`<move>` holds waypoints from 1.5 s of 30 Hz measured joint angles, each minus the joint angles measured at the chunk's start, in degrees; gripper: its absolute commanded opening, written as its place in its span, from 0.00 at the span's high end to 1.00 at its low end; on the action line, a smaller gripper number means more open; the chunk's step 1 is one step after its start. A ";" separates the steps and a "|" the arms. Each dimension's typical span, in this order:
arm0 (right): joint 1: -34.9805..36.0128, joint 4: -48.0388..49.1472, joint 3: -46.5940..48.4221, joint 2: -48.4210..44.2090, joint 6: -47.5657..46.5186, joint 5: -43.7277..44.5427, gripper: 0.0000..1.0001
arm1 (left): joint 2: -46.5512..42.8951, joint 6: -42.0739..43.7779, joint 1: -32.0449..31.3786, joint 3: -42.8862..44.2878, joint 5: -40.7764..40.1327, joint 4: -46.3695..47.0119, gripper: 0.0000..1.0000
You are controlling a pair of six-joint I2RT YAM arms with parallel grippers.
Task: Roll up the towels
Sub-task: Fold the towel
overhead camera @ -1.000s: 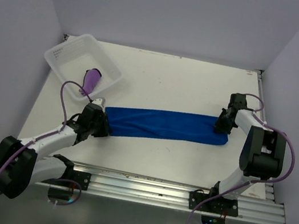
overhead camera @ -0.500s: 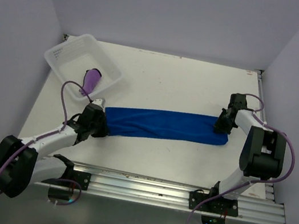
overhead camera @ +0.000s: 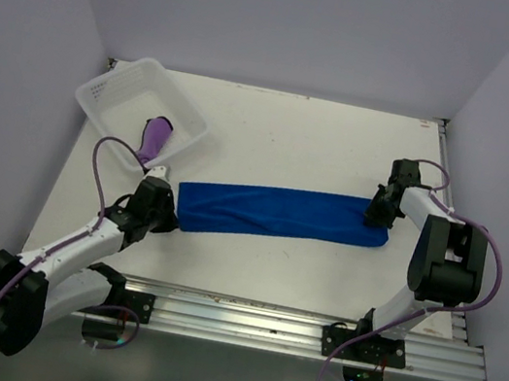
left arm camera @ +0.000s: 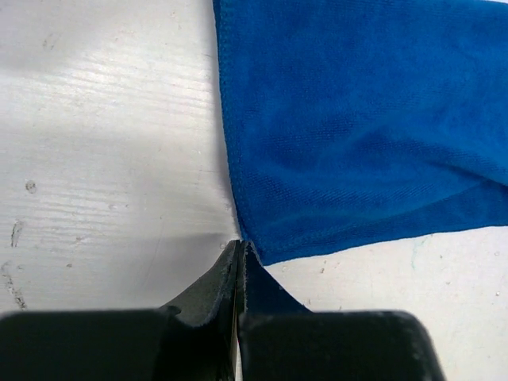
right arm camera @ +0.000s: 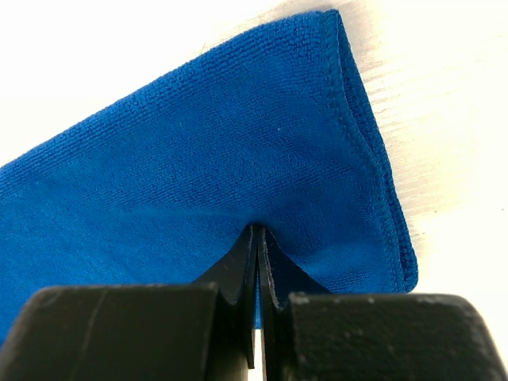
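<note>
The royal blue towel point(overhead camera: 281, 210) lies stretched in a long band across the table. My right gripper point(overhead camera: 370, 214) is shut on its right end, and in the right wrist view the cloth point(right arm camera: 198, 143) puckers into the closed tips of that gripper point(right arm camera: 258, 230). My left gripper point(overhead camera: 172, 217) is shut at the band's left end. In the left wrist view that gripper's tips point(left arm camera: 240, 246) touch the near corner of the flat blue cloth point(left arm camera: 357, 119), and no cloth shows between them. The purple towel point(overhead camera: 155, 135) lies bunched in the white basket point(overhead camera: 104, 90).
The basket stands at the table's back left, just behind my left arm. Purple walls close in the table at the back and on both sides. A metal rail point(overhead camera: 262, 315) runs along the near edge.
My left jaws have closed at the towel's left corner. The left arm's elbow has swung outward and its cable has shifted. The right arm and the blue towel have stayed put.
</note>
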 measured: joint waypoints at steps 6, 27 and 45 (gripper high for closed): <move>0.00 0.02 -0.02 -0.04 0.00 0.00 1.00 | -0.20 0.00 0.00 0.00 -0.74 -1.07 1.00; -0.13 -4.74 1.97 -11.15 -2.45 -4.61 0.53 | 2.03 5.97 0.00 17.94 -0.70 0.15 0.17; -6.43 -7.48 -14.56 -22.32 3.91 3.69 0.43 | 5.05 14.03 3.04 23.50 3.04 0.11 0.00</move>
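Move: The blue towel's near-left corner sits right at my closed left fingertips; its far-left corner is about 12 cm straight ahead of them. The purple towel in the basket lies some 24 cm ahead and 8 cm left of my left hand. My right fingertips rest on the blue towel; its near-right corner is about 6 cm back and 4 cm right of them, its far-right corner 6 cm ahead and 4 cm right. With my right hand I stop pressing on the blue towel, lift about 10 cm while the fingers open roughly halfway, then swing back, down and somewhat right to just off the near-right corner, ending some 9 cm nearer my base. Meanwhile my left fingers let go of the near-left corner and spread wide as that hand climbs about 14 cm and goes forward 9 cm over the towel's left end, levelling by some 20 degrees. ##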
